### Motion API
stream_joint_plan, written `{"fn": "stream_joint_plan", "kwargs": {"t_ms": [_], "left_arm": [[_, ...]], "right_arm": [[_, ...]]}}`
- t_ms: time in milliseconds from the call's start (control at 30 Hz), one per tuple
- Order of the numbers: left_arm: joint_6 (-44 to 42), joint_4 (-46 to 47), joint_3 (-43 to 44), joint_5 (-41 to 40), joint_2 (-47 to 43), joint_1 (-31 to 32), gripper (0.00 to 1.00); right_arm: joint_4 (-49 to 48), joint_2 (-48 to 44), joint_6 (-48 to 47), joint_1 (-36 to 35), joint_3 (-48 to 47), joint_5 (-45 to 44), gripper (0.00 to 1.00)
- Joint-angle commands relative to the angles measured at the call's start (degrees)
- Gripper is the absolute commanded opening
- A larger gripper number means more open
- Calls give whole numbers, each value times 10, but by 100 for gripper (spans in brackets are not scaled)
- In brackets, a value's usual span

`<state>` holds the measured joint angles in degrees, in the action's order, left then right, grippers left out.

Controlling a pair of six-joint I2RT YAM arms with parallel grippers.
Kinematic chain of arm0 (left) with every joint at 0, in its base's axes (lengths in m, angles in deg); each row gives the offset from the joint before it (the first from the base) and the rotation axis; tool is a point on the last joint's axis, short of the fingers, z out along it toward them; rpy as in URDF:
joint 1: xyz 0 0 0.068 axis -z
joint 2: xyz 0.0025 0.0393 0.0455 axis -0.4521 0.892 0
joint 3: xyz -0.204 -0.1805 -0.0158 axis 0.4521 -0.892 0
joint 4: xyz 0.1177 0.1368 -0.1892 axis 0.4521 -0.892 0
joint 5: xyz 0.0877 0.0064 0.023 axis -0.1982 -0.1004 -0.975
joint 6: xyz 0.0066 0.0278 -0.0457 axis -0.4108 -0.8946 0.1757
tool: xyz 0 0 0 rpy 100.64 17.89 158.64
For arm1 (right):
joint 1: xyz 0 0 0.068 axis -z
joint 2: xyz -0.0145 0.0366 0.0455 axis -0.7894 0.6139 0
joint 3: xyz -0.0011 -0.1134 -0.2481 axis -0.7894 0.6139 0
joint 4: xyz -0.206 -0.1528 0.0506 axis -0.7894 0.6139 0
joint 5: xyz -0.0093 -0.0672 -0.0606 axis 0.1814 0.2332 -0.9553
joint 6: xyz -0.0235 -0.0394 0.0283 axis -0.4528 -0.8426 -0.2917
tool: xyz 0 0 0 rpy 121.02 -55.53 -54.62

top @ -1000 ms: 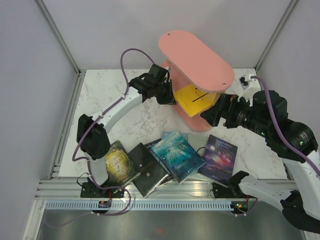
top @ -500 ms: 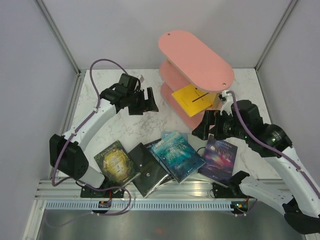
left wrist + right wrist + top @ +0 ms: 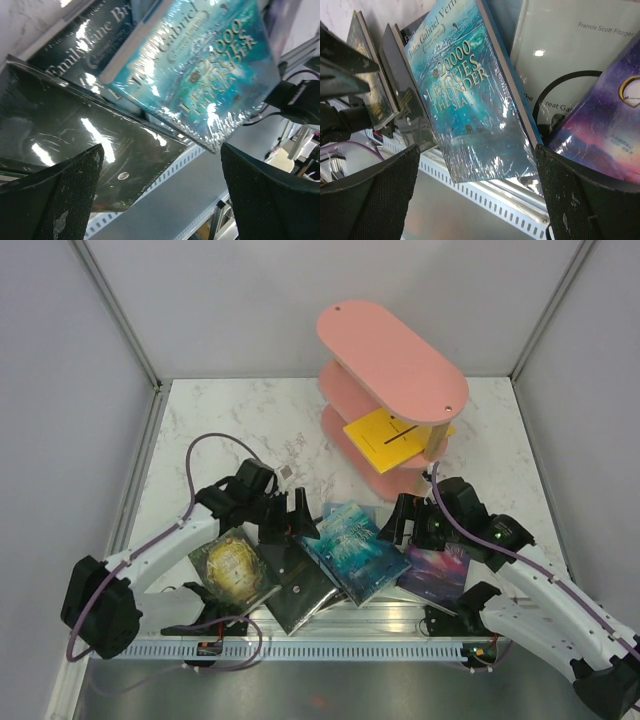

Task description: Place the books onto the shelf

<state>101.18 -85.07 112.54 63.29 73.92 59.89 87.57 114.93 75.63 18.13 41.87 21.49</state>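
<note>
The pink shelf (image 3: 392,358) stands at the back, and a yellow book (image 3: 385,436) lies on a tier under its top board, sticking out toward the front. The other books lie fanned along the near edge: green-gold (image 3: 232,568), dark grey (image 3: 296,578), teal (image 3: 356,550) and purple (image 3: 441,566). My left gripper (image 3: 290,523) hangs open over the dark grey book (image 3: 75,135) and the teal book (image 3: 200,65), holding nothing. The right gripper (image 3: 402,524) is open above the teal book (image 3: 470,100), with a pale grey-white book (image 3: 575,50) and the purple one (image 3: 605,130) beside it.
A slotted metal rail (image 3: 330,648) runs along the table's near edge just below the books. Grey walls close in the marble table (image 3: 250,430) at the left, back and right. A further dark book (image 3: 90,45) lies under the teal one.
The left gripper has opened and left the yellow book on the shelf, then swung down to the books at the near edge. The right arm has also come down toward them.
</note>
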Motion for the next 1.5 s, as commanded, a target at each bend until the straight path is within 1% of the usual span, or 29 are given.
{"fn": "stream_joint_plan", "kwargs": {"t_ms": [0,67,167,233,300,367,400,467,500,533,567,600,633,733,833,867,933,967,1033,1067,1133,1167,1233,1267,1333,1367,1433,1467], "left_arm": [[84,60,-38,14,-66,20,100],[120,94,-75,16,-82,29,100],[170,138,-123,11,-96,64,99],[205,183,-155,-1,-90,81,99],[222,218,-171,-8,-81,100,98],[240,234,-190,-17,-68,114,98],[244,259,-195,-22,-63,118,98],[266,296,-219,-16,-49,122,98],[276,329,-230,-9,-42,122,98],[303,402,-258,-1,-36,122,98],[318,443,-271,13,-19,122,99],[332,479,-296,21,-10,122,99],[349,535,-305,27,-1,122,99],[352,578,-322,35,24,124,99],[371,636,-344,37,41,124,99],[378,684,-349,42,47,123,98],[389,720,-350,50,77,124,99],[391,748,-348,60,89,123,98],[395,772,-341,68,114,124,98],[398,784,-339,73,119,123,98],[408,827,-341,78,132,124,98],[413,840,-341,84,134,124,98],[421,863,-339,87,137,124,97],[422,865,-338,91,136,124,97],[423,873,-338,95,132,123,97],[423,875,-338,101,127,124,97],[423,878,-338,108,120,124,96],[422,878,-337,114,112,124,96]], "right_arm": [[-101,0,37,0,32,-24,98],[-121,9,48,0,49,-30,98],[-151,21,51,0,79,-32,98],[-162,25,52,0,98,-36,98],[-170,28,50,-1,117,-37,98],[-179,32,50,1,146,-31,98],[-193,34,51,0,159,-26,98],[-218,33,66,0,205,10,97],[-251,31,77,0,222,27,97],[-271,26,86,0,240,44,96],[-289,8,113,0,274,78,95],[-319,-6,123,0,288,91,93],[-325,-23,134,0,299,98,92],[-326,-119,169,0,325,124,89],[-351,-178,220,-1,353,163,87],[-357,-192,229,0,363,170,83],[-362,-228,250,-2,370,186,79],[-351,-237,253,-1,370,191,73],[-351,-255,265,-1,371,206,69],[-350,-259,268,-1,371,211,65],[-356,-270,277,-1,372,225,63],[-350,-272,280,-1,370,224,56],[-340,-278,276,-1,364,221,47],[-333,-279,276,-1,359,217,36],[-332,-285,282,0,356,215,27],[-333,-287,289,-1,352,210,20],[-340,-293,298,0,348,209,12],[-342,-294,301,-1,341,208,0]]}}
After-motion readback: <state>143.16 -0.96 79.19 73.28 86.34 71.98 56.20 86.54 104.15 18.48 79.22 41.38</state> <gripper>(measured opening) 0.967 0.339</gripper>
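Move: The blue "20,000 Leagues" book lies on the pile between the hands. Its middle is about 14 cm to the left hand's right, 2 cm back and 6 cm below; the black book's middle is some 8 cm back of that hand, 1 cm left and 7 cm below. From the right hand, the blue book is about 10 cm left, level fore and aft and 9 cm below, with the purple book 11 cm to the right, 1 cm back and 11 cm below. The right hand drops some 8 cm beside the blue book's right edge, then draws about 6 cm back and a little left while rising slightly and rolling over some 30 degrees so its fingers point more level to the left, closing until they pinch that edge between the covers. The left hand, kept wide open, first goes back about 5 cm and down, then right towards the book's left edge, rolling some 35 degrees until its fingers point nearly level to the right, and ends with that edge between its fingers, the lower one under it. ##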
